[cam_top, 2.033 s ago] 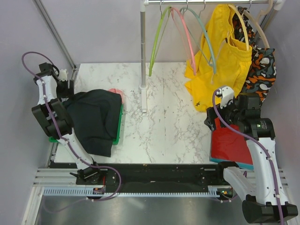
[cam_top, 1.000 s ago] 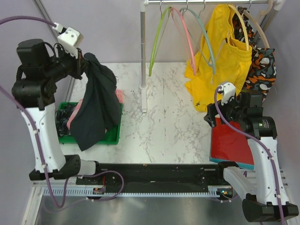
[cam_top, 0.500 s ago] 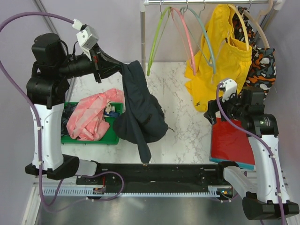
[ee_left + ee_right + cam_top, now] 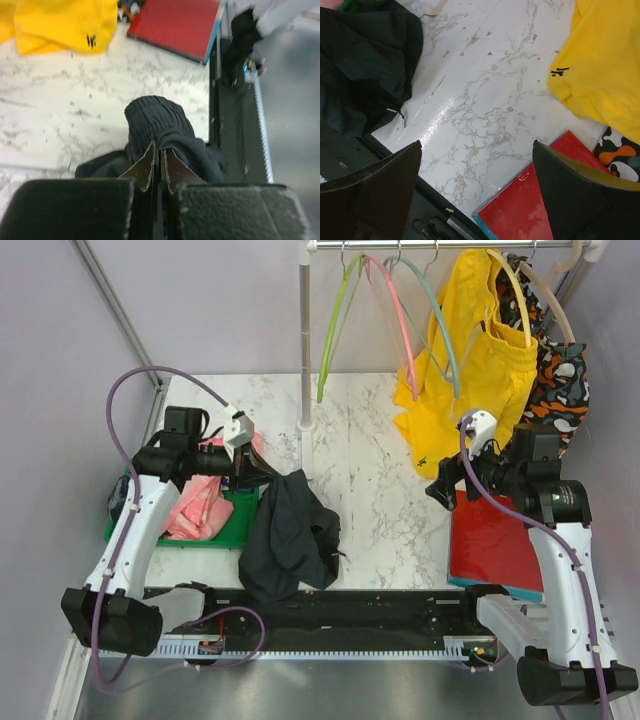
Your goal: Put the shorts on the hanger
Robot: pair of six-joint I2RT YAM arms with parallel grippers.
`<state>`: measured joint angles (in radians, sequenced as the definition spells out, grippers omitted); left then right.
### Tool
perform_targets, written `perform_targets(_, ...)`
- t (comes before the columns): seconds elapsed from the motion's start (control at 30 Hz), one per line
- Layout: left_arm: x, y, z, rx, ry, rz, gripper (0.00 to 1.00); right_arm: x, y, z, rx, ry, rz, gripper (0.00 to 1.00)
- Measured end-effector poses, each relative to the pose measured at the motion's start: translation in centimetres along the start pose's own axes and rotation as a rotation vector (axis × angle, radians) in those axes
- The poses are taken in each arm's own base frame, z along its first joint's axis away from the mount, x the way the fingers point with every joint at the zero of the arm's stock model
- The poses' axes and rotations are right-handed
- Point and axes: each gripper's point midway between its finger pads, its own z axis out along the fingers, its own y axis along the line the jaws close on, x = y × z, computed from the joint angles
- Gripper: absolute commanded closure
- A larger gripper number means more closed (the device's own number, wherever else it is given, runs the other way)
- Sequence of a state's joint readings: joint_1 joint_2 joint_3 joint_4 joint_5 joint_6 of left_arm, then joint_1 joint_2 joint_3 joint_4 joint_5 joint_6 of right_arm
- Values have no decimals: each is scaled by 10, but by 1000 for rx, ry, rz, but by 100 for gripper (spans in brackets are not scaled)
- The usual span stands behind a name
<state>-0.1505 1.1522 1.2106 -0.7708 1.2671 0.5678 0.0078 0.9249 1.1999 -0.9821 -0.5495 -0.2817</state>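
The black shorts [image 4: 290, 535] hang over the marble table, just right of the green bin. My left gripper [image 4: 262, 472] is shut on their upper edge. In the left wrist view the fingertips [image 4: 150, 159] pinch a fold of the dark fabric [image 4: 155, 117]. The pale teal hanger [image 4: 440, 320] hangs empty on the rail at the back, between a pink hanger and yellow shorts. My right gripper [image 4: 440, 490] hovers open over the table's right side with nothing between its fingers [image 4: 375, 185]. The shorts [image 4: 365, 65] show at its upper left.
A green bin [image 4: 238, 525] holding pink cloth [image 4: 200, 505] sits at the left. A lime hanger [image 4: 335, 325], a pink hanger [image 4: 395, 320], yellow shorts [image 4: 480, 350] and a patterned garment [image 4: 555, 380] hang on the rail. A red board [image 4: 490, 545] lies at the right. The rack's pole [image 4: 305, 360] stands mid-back.
My left arm has risen and moved right, bringing the shorts from the bin to above the table beside the bin. The right arm has hardly moved.
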Motion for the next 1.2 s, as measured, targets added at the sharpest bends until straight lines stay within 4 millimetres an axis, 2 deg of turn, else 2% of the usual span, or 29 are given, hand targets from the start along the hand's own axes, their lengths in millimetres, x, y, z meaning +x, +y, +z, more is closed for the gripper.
perform_targets(0.13, 50, 14, -13, -28, 117, 41, 98, 6, 11, 9, -97, 13, -19, 14)
perform_targets(0.27, 80, 18, -29, -35, 210, 112, 98, 27, 27, 33, -232, 88, 6, 14)
perform_targets(0.37, 97, 9, -35, -22, 269, 177, 98, 49, 53, 61, -336, 190, -35, 11)
perform_targets(0.47, 113, -5, -40, -14, 319, 207, 98, 52, 80, 78, -418, 222, -117, 11)
perform_targets(0.53, 121, -13, -43, -12, 346, 222, 98, 51, 90, 90, -448, 238, -154, 11)
perform_targets(0.63, 135, -22, -48, -11, 392, 231, 98, 44, 105, 118, -477, 256, -227, 14)
perform_targets(0.73, 141, -26, -50, -12, 415, 238, 98, 41, 133, 148, -521, 274, -311, 14)
perform_targets(0.93, 145, -27, -54, -22, 442, 248, 98, 54, 195, 187, -602, 309, -454, 12)
perform_targets(1.0, 147, -27, -54, -22, 448, 246, 97, 59, 207, 195, -607, 313, -498, 12)
perform_targets(1.1, 149, -27, -55, -21, 455, 250, 97, 72, 218, 209, -598, 332, -569, 24)
perform_targets(1.2, 150, -27, -56, -21, 463, 253, 96, 83, 215, 223, -575, 368, -594, 92)
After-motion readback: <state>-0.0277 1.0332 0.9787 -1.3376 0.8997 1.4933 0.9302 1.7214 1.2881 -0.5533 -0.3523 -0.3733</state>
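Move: My left hand still pinches the black shorts. Their bulk hangs about 18 cm below that hand, some 7 cm back and 4 cm to its right; the green tray's middle lies about 13 cm left, 2 cm back and 27 cm down, and the rack foot 10 cm ahead, 6 cm right and as low as the tray. From my empty right hand the shorts are some 30 cm left, 7 cm back and 16 cm lower, with the red folder about 14 cm right, 6 cm back and 22 cm down. I sweep my open right hand about 27 cm left across the bare table to the shorts, sinking some 17 cm and swinging counter-clockwise, then start closing its fingers around the waistband fabric. Meanwhile my left hand keeps its pinch and lowers the shorts, drifting left and then back towards the tray's edge while its fingertips dip some 30 degrees. ##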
